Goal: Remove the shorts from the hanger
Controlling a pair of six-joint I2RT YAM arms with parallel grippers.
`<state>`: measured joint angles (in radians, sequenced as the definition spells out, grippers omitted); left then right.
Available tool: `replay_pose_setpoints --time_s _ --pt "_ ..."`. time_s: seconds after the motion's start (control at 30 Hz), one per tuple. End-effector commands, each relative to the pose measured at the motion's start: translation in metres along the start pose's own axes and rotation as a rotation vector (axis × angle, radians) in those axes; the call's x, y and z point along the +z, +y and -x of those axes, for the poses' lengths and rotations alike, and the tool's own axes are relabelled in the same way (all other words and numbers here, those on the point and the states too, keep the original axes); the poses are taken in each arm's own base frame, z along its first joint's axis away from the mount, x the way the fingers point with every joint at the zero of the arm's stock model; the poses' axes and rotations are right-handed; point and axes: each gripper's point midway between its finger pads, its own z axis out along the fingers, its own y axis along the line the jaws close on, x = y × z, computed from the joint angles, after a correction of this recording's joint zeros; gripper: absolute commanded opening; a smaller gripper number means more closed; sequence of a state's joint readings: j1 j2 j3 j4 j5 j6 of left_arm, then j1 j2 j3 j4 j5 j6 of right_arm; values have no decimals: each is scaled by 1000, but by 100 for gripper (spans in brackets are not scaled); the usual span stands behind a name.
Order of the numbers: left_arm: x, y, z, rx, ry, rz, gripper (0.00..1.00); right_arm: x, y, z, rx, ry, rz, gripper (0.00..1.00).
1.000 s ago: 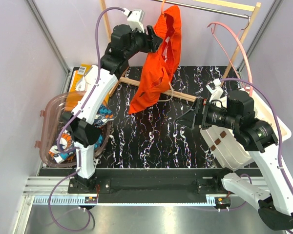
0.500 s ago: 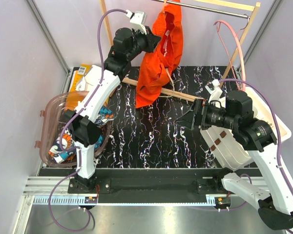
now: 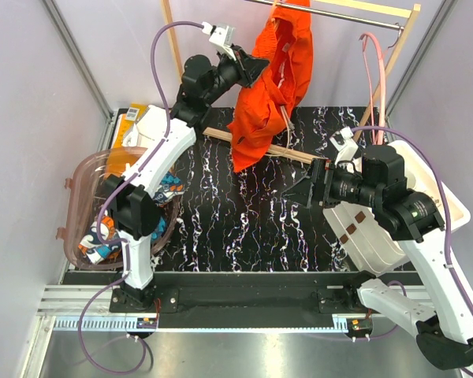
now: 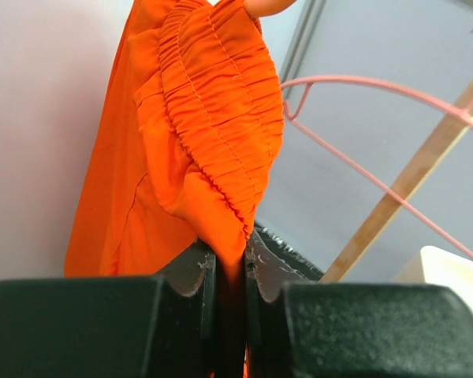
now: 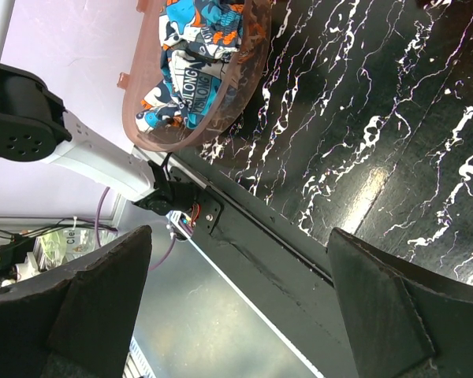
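Note:
The plain orange shorts (image 3: 272,87) hang from the top rail (image 3: 339,16), bunched and slanting down to the left. My left gripper (image 3: 260,69) is raised beside them and shut on a fold of their gathered waistband; the left wrist view shows the orange cloth (image 4: 197,142) pinched between the jaws of that gripper (image 4: 229,260). An empty pink hanger (image 3: 374,71) dangles at the right end of the rail, and the left wrist view shows this hanger (image 4: 363,87) too. The patterned shorts (image 5: 193,55) lie in the basket. My right gripper (image 3: 306,193) hovers open over the table, holding nothing.
A clear pinkish basket (image 3: 75,189) sits at the table's left edge. The wooden rack's low crossbar (image 3: 299,156) runs across the black marbled table (image 3: 244,220). A white tray (image 3: 449,205) lies under the right arm. Walls enclose the back and sides.
My left gripper closed on the orange waistband and moved up and right, swinging the shorts rightward. The pink hanger swung to the right and now hangs straighter. The right arm barely moved.

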<state>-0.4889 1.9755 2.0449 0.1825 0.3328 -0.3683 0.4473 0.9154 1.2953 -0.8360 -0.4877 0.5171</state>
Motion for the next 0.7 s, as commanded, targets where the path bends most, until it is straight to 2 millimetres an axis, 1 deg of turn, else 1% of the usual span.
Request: replay_pose_setpoints --time_s 0.0,0.13,0.2,0.33,0.43,0.47,0.5,0.53,0.57,0.6,0.63,0.67 --pt "-27 -65 123 101 -336 -189 0 0 1 4 -34 -16 1 100" --pt "-32 -72 125 89 -338 -221 0 2 1 6 -39 -11 -2 100" --pt "-38 -76 127 81 -345 -234 0 2 2 7 -45 -15 -2 100" --pt "-50 -83 117 71 -305 -261 0 3 0 8 -50 -15 -9 100" --pt "-64 -88 107 61 -264 -268 0 3 -1 9 -63 -17 -15 100" --pt "-74 -91 103 46 -251 -264 0 2 0 11 -69 -23 -15 100" --pt "-79 -92 99 30 -230 -257 0 2 0 13 -79 -26 -17 100" --pt "-83 -87 86 4 -193 -237 0 2 -1 13 -82 -23 -22 100" --pt "-95 -97 95 -11 -192 -242 0 1 1 16 -89 -29 -24 100" --pt "-101 -95 87 -40 -149 -226 0 3 -1 18 -92 -24 -32 100" --pt "-113 -102 84 -79 -123 -231 0 2 3 21 -102 -32 -26 100" --pt "-120 -103 77 -111 -89 -221 0 2 5 22 -103 -30 -20 100"
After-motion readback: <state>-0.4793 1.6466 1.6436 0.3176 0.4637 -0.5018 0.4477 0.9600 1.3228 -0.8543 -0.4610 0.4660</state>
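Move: My left hand grips the waistband of the orange shorts, whose bulk lies some 6 cm ahead, 5 cm right and a little lower. The rack's rod runs about 12 cm farther out and 12 cm above me, and the empty pink hanger is roughly 24 cm right and 5 cm ahead. Open table lies 22 cm back, slightly left, some 40 cm below. From my idle right hand, the shorts are about 33 cm ahead and 6 cm left, somewhat higher. Keeping the waistband pinched, I first raise my left hand about 2 cm. Staying near that height, I then pull back with growing speed, away from the rod and towards the open table in front of the rack, about 9 cm in all and slightly left by the end, as my wrist turns some 10 degrees clockwise. ##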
